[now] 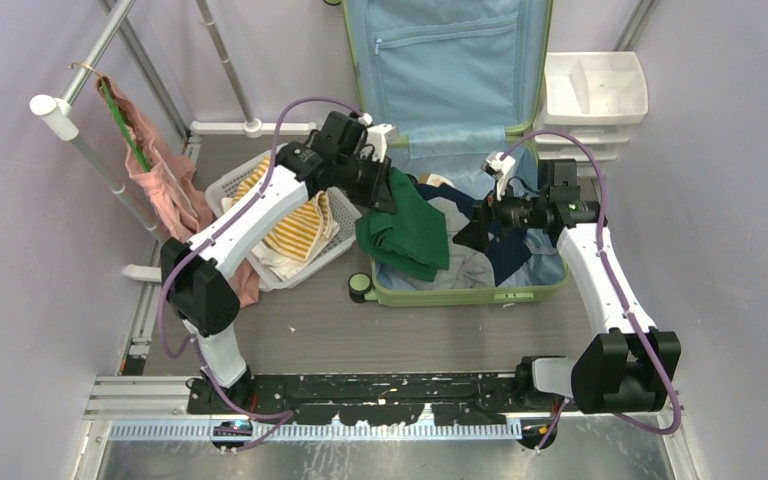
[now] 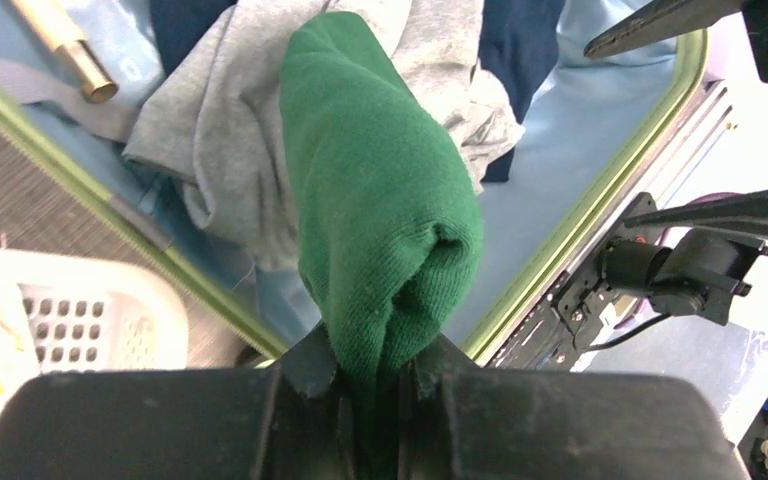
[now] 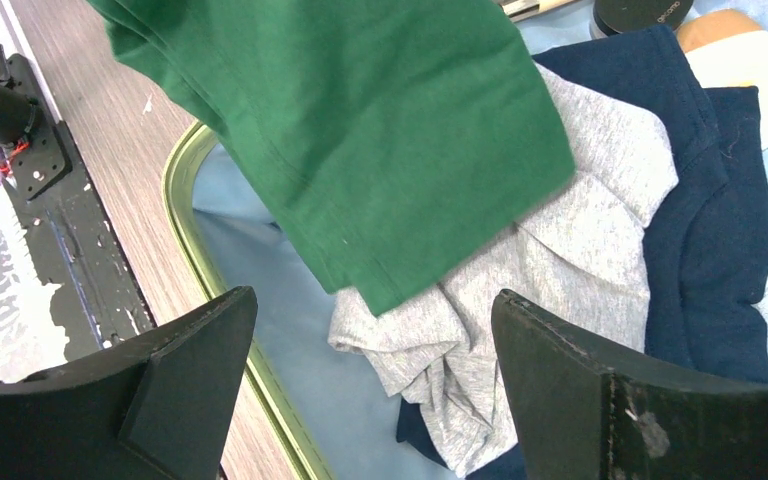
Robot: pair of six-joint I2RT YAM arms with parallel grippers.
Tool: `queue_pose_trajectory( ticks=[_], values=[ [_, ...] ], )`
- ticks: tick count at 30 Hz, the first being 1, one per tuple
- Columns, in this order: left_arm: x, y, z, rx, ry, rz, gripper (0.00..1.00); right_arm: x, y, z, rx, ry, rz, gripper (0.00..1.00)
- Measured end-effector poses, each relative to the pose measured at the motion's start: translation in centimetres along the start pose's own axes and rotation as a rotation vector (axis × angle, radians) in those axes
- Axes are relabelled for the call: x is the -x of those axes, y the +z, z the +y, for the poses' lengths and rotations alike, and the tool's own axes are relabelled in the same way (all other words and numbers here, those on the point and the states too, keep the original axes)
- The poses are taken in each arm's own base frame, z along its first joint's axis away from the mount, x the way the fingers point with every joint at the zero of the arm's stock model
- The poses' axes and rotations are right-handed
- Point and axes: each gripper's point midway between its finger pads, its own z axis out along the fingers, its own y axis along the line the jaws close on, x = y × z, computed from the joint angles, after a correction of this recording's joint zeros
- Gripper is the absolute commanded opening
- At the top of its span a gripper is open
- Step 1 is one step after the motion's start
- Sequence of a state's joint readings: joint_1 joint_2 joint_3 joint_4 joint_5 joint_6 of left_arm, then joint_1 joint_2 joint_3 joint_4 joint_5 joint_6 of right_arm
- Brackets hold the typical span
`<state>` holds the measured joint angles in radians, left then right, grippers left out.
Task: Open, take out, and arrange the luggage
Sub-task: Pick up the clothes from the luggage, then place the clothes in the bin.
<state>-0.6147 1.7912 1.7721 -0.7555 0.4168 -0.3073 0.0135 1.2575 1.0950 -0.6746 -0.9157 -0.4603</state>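
The luggage point(image 1: 460, 294), a light-green suitcase with pale blue lining, lies open on the table with its lid point(image 1: 446, 60) upright at the back. My left gripper point(image 1: 385, 190) is shut on a green garment point(image 1: 407, 235) that hangs over the suitcase's left part; the cloth point(image 2: 380, 200) is pinched between the jaws. My right gripper point(image 1: 472, 232) is open above a grey garment point(image 3: 540, 270) and a navy garment point(image 3: 710, 240) inside the suitcase. Nothing is between its fingers point(image 3: 190, 370). The green garment point(image 3: 360, 130) hangs just beyond them.
A white mesh basket point(image 1: 243, 180) with a yellow-striped cloth point(image 1: 305, 225) stands left of the suitcase. A white drawer unit point(image 1: 595, 95) is at the back right. A rack point(image 1: 90, 150) with a pink garment point(image 1: 165, 180) stands at the left. Purple walls close both sides.
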Motion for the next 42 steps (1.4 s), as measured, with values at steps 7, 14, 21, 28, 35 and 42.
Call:
queue_pose_trajectory(
  ticks=[7, 14, 21, 28, 35, 42],
  values=[
    [-0.6, -3.6, 2.7, 0.081, 0.016, 0.073, 0.0, -0.1, 0.0, -0.1, -0.006, -0.001, 0.004, 0.93],
    [-1.7, -7.4, 7.5, 0.186, 0.077, 0.151, 0.0, -0.2, 0.0, -0.2, -0.005, -0.001, 0.008, 0.93],
    [-3.4, -9.4, 11.0, 0.284, 0.258, 0.269, 0.0, -0.8, 0.5, -0.6, 0.0, 0.022, 0.026, 0.92],
    [-3.9, -10.6, 15.4, 0.391, 0.406, 0.376, 0.0, -1.3, 0.8, -0.9, 0.005, 0.037, 0.04, 0.93],
    [-4.5, -11.7, 21.7, 0.5, 0.441, 0.488, 0.0, -2.1, 1.2, -1.2, 0.017, 0.054, 0.065, 0.93],
    [-4.6, -9.9, 27.0, 0.555, 0.438, 0.561, 0.13, -3.3, 1.6, -1.2, 0.04, 0.095, 0.109, 0.93]
  ],
)
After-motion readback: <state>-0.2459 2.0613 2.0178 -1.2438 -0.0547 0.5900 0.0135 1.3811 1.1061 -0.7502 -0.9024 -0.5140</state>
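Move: The basket, where the held green clothes are headed, has its middle roughly 25 cm to the left hand's left, 4 cm farther out and 19 cm below; yellow-striped clothes lie in it at much the same spot, 3 cm higher. The grey clothes in the luggage are about 8 cm to the right hand's left, level with it and 14 cm down, with navy clothes some 6 cm to its right at that same depth. The green clothes, still pinched in the left gripper, are carried about 26 cm left from over the luggage's left edge to over the basket, nearly level at first, then also forward and down some 9 cm each, while the wrist swings about 50 degrees until the fingers point down. The right hand, fingers kept wide open, sinks about 4 cm towards the grey clothes. ##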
